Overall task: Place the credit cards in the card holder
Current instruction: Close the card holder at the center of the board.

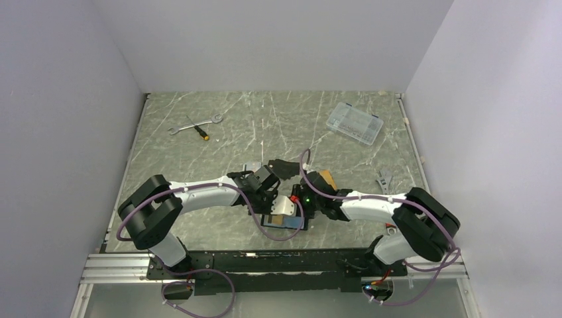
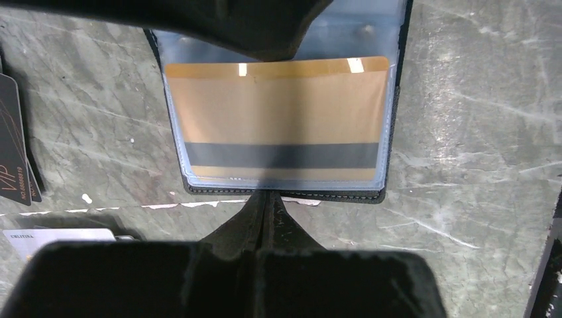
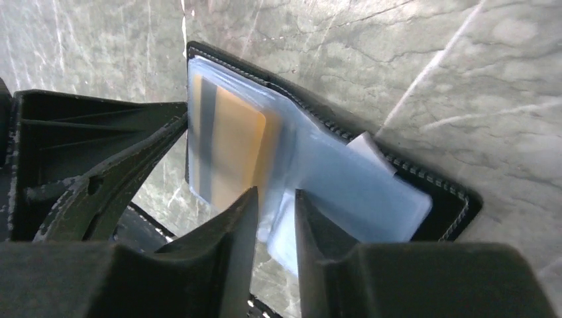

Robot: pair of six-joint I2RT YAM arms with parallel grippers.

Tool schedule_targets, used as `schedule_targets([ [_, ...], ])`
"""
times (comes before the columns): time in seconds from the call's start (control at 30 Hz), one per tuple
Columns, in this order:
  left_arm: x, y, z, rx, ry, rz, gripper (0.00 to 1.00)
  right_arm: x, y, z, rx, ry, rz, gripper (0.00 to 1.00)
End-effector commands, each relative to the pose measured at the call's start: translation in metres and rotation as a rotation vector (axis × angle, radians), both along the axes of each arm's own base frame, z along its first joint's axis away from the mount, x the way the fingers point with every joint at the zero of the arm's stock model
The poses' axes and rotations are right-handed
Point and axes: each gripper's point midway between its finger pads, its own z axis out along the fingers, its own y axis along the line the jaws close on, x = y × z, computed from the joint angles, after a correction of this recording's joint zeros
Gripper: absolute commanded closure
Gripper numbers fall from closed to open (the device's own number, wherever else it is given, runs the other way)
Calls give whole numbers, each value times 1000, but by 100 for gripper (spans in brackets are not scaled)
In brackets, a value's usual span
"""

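The card holder (image 2: 391,119) lies open on the table, its clear sleeves facing up. An orange-tan credit card (image 2: 278,112) with a black stripe sits inside one sleeve. In the right wrist view that same card (image 3: 232,142) shows at the holder's (image 3: 450,199) left side. My left gripper (image 2: 268,195) is shut on the holder's left edge, holding it. My right gripper (image 3: 275,202) hangs over the holder with its jaws a narrow gap apart, and the edge of a clear sleeve (image 3: 351,189) lies between them. Another orange card (image 1: 326,178) lies just beyond the arms.
A black VIP card (image 2: 13,149) and a white card (image 2: 59,235) lie behind the holder. A flat black piece (image 1: 286,166) is behind the grippers. Farther back are a wrench with a screwdriver (image 1: 196,125) and a clear plastic box (image 1: 355,122). A grey tool (image 1: 384,179) lies at the right.
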Motion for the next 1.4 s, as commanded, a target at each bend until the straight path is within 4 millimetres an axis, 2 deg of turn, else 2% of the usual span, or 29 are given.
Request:
schedule_targets([
  [0.0, 3, -17, 29, -118, -4, -18, 100, 8, -12, 24, 36, -36, -27, 65],
  [0.13, 5, -13, 47, -186, 64, 50, 100, 9, -36, 46, 82, -62, -86, 54],
  [0.23, 5, -12, 59, -243, 111, 78, 100, 3, -53, 53, 91, -61, -123, 49],
  [0.37, 4, -12, 59, -260, 116, 60, 100, -11, -70, 55, 110, -64, -168, 42],
  [0.43, 6, -12, 52, -251, 106, 47, 100, -23, -75, 46, 137, -42, -176, 37],
  [0.57, 12, -10, 36, -209, 85, 19, 100, -41, -75, 29, 210, 15, -183, 33],
  [0.63, 14, -8, 28, -186, 70, 7, 100, -43, -74, 24, 243, 24, -190, 31],
  [0.97, 6, 2, -4, -50, -15, -60, 100, -37, -62, 7, 288, 41, -194, 31],
  [1.1, -2, 3, -16, 14, -24, -84, 100, -30, -57, 12, 328, 9, -196, 32],
  [1.37, -12, 0, -15, 12, 13, -118, 100, -16, -48, 53, 493, -108, -192, 36],
])
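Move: The right hand is low over the card holder's middle; the right cover's middle is about 5 cm to its right and 2 cm back, almost at fingertip height. The yellow card's pocket is centred some 4 cm to its left and 1 cm back, and the black cards lie about 14 cm ahead, straight out. For the left hand, shut at the holder's left edge, that pocket's middle is about 3 cm to the right and level; the black cards are some 14 cm ahead and 8 cm right. The right hand opens from about a quarter to two thirds and arcs up nearly 7 cm and to the right off the clear pages, then drops and draws back to the near part of the right cover, easing a couple of centimetres left and forward again as its left side rolls up some 20 degrees, the spread fingers coming in close by the raised pages and the cover's near edge. Meanwhile the left hand, fingers still shut, lifts about 4 cm off the holder's left edge and comes straight back down to the same spot. ##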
